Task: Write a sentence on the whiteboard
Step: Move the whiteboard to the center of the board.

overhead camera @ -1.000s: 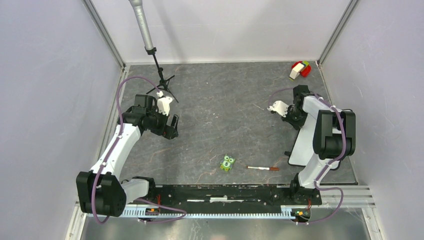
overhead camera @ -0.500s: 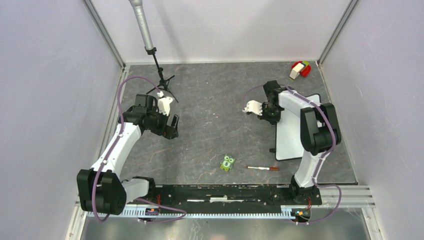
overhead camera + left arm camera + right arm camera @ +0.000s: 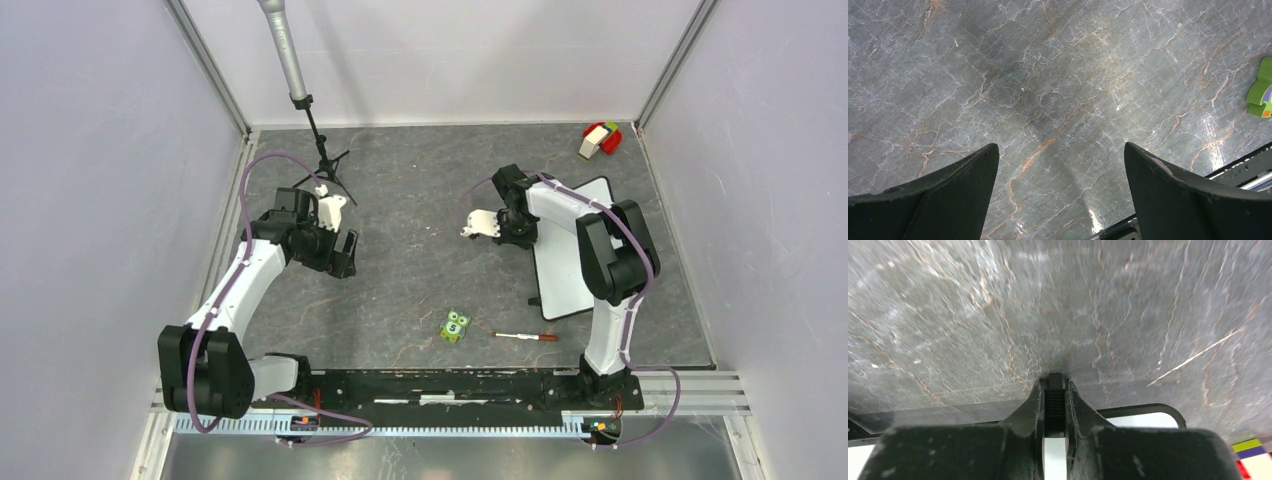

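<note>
The whiteboard (image 3: 577, 250) lies flat at the right of the table, tilted, and its visible face is blank. The sentence is out of view. My right gripper (image 3: 521, 229) is at the board's left edge; in the right wrist view it (image 3: 1054, 382) is shut on a ribbed black tab on the whiteboard's (image 3: 1143, 421) rim. A marker pen (image 3: 526, 336) lies near the front edge, apart from both grippers. My left gripper (image 3: 345, 254) hangs over bare table on the left; in the left wrist view it (image 3: 1060, 150) is open, with nothing between its fingers.
A green owl toy (image 3: 455, 326) sits left of the pen and also shows in the left wrist view (image 3: 1262, 88). A red, white and green block (image 3: 600, 138) lies at the back right corner. A microphone stand (image 3: 322, 165) is at the back left.
The right arm has swung left, dragging the whiteboard from the right wall toward the table's middle. The left arm has barely moved.
</note>
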`<state>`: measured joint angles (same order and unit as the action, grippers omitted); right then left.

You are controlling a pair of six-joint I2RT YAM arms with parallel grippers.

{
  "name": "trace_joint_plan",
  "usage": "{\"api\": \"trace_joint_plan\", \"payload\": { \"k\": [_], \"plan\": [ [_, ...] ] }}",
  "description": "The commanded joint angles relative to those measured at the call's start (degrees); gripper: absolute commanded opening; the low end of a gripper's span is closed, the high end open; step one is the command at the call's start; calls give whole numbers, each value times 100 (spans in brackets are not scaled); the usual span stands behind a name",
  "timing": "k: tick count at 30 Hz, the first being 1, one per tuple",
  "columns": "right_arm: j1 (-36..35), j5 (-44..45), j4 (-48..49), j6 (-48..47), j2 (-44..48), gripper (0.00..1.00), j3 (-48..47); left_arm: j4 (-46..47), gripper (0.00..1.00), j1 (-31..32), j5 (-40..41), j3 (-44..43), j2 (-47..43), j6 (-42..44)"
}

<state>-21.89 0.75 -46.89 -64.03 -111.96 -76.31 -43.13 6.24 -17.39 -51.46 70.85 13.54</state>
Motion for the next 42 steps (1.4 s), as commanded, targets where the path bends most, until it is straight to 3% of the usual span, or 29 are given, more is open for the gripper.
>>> {"api": "trace_joint_plan", "payload": {
  "k": [1, 12, 22, 32, 42],
  "plan": [
    [-575, -809, 75, -221, -243, 0, -277, 165, 100, 20, 51, -176, 51, -155],
    [-1671, -804, -50, -1137, -150, 0, -590, 169, 100, 18, 344, -154, 4, -174],
    [-2476, -257, 117, -2602, -26, 0, -67, 200, 100, 6, 722, -154, -2, -356],
    [-2720, 578, 415, -4649, 632, 1, 963, 210, 100, -19, 734, -163, 61, -342],
    [-2743, 1339, 695, -5830, 594, 1, 1271, 208, 100, -21, 693, -155, 31, -325]
  ]
}}
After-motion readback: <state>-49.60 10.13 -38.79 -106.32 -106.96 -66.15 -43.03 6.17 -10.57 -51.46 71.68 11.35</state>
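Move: The whiteboard is pinched by its left long edge in the right hand, its middle about 11 cm to that hand's right and 2 cm back. The table's centre, where it is bound, is roughly 21 cm left, nearly level. The marker lies some 24 cm back and 2 cm left; the green owl toy about 21 cm back and 19 cm left. From the left hand the whiteboard's middle is around 60 cm right, 3 cm ahead and 10 cm below. The whiteboard goes along in the right hand's still-closed fingers, slid low over the table: first leftward about 15 cm towards the table's centre, then some 6 cm back towards the owl toy's row. All the while the wrist turns counter-clockwise, close to 70 degrees by the end, swinging the board round its pinched edge, with a slight tilt late on. ##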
